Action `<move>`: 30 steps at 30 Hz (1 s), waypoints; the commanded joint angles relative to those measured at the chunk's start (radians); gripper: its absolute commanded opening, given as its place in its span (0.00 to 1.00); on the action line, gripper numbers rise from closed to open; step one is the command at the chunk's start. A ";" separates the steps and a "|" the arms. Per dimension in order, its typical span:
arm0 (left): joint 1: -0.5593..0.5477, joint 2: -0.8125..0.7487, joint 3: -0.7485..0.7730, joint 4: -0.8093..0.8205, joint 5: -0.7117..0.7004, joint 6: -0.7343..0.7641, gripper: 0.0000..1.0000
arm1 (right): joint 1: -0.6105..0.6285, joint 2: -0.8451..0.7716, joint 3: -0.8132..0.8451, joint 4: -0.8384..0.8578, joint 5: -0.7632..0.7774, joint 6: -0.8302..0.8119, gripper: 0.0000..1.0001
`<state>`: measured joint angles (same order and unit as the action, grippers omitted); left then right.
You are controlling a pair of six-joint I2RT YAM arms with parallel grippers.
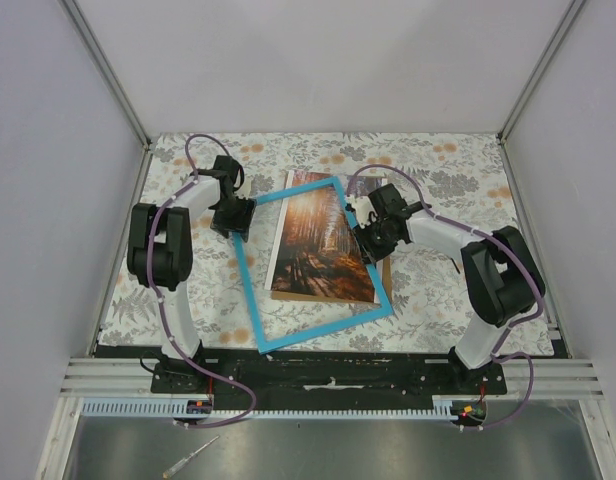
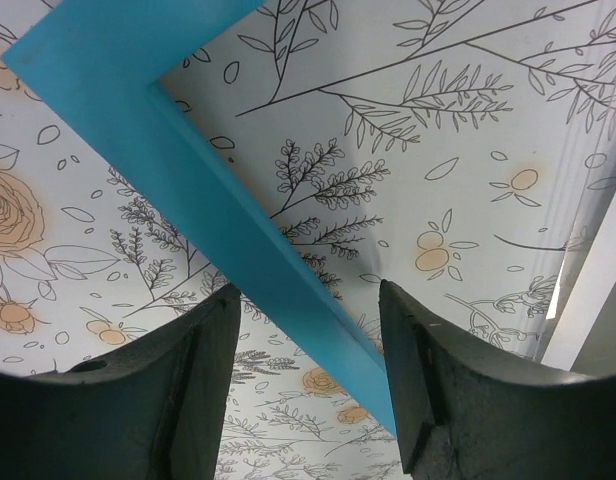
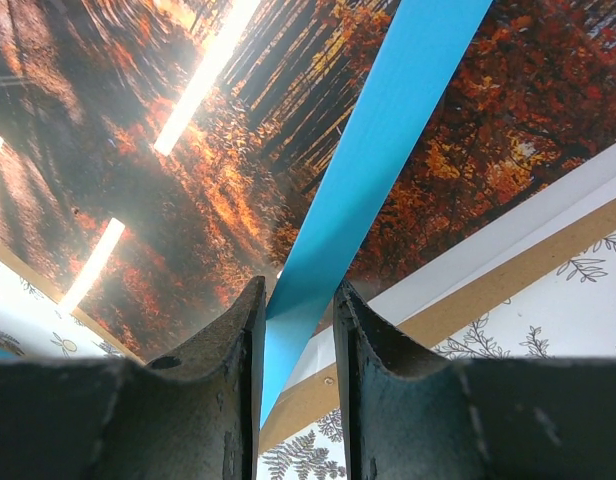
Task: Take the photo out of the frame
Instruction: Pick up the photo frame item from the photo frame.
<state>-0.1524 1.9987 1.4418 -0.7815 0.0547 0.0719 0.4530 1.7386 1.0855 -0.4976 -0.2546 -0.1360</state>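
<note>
The blue frame [image 1: 250, 290] lies skewed on the floral table cover, its right bar raised and crossing over the photo [image 1: 313, 250], an orange-brown forest print resting inside the border. My right gripper [image 1: 371, 240] is shut on that right bar. In the right wrist view the frame [image 3: 388, 130] runs down between the closed fingers of my right gripper [image 3: 298, 290], above the photo [image 3: 138, 180] with its white edge and brown board. My left gripper [image 1: 234, 228] hovers at the frame's upper left corner. In the left wrist view its jaws [image 2: 308, 295] stand open astride the frame bar [image 2: 238, 210].
The floral table cover [image 1: 438, 180] spans the whole work surface. Grey enclosure walls and metal posts [image 1: 108, 70] close in the sides and back. A black rail [image 1: 328, 365] runs along the near edge. A screwdriver [image 1: 193, 458] lies on the metal ledge below.
</note>
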 commanded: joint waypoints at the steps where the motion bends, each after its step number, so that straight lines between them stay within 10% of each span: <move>1: 0.007 0.018 0.022 0.013 0.014 -0.018 0.62 | 0.026 0.019 0.050 -0.018 -0.008 -0.036 0.30; 15: 0.016 -0.031 0.072 -0.013 0.063 -0.009 0.42 | 0.053 -0.013 0.070 -0.064 -0.031 -0.019 0.01; 30: 0.030 -0.038 0.215 -0.088 0.086 0.005 0.41 | 0.096 -0.008 0.206 -0.163 -0.115 -0.031 0.00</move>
<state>-0.1215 2.0068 1.5856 -0.8482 0.0875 0.0608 0.5056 1.7512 1.1900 -0.6418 -0.2512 -0.1226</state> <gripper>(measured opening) 0.419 0.355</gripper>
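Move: The left fingers hang open astride the photo frame's left bar, which lies about 1 cm below them; the frame's far-left corner is some 8 cm ahead and 1 cm left. The photo's middle is roughly 17 cm to this hand's right, 1 cm nearer the base and 2 cm lower. The right hand already holds the frame's right bar between its pads; from it, the photo's middle lies some 6 cm ahead, 8 cm left and 2 cm below. Close the left gripper on the frame's left bar, pinching it at about table height, then raise it some 3.5 cm while carrying it about 3 cm forward. Keep the right gripper's hold on the right bar; ease it back a little over 1 cm, then bring it left and up by nearly 2 cm, so both hands lift the frame. ##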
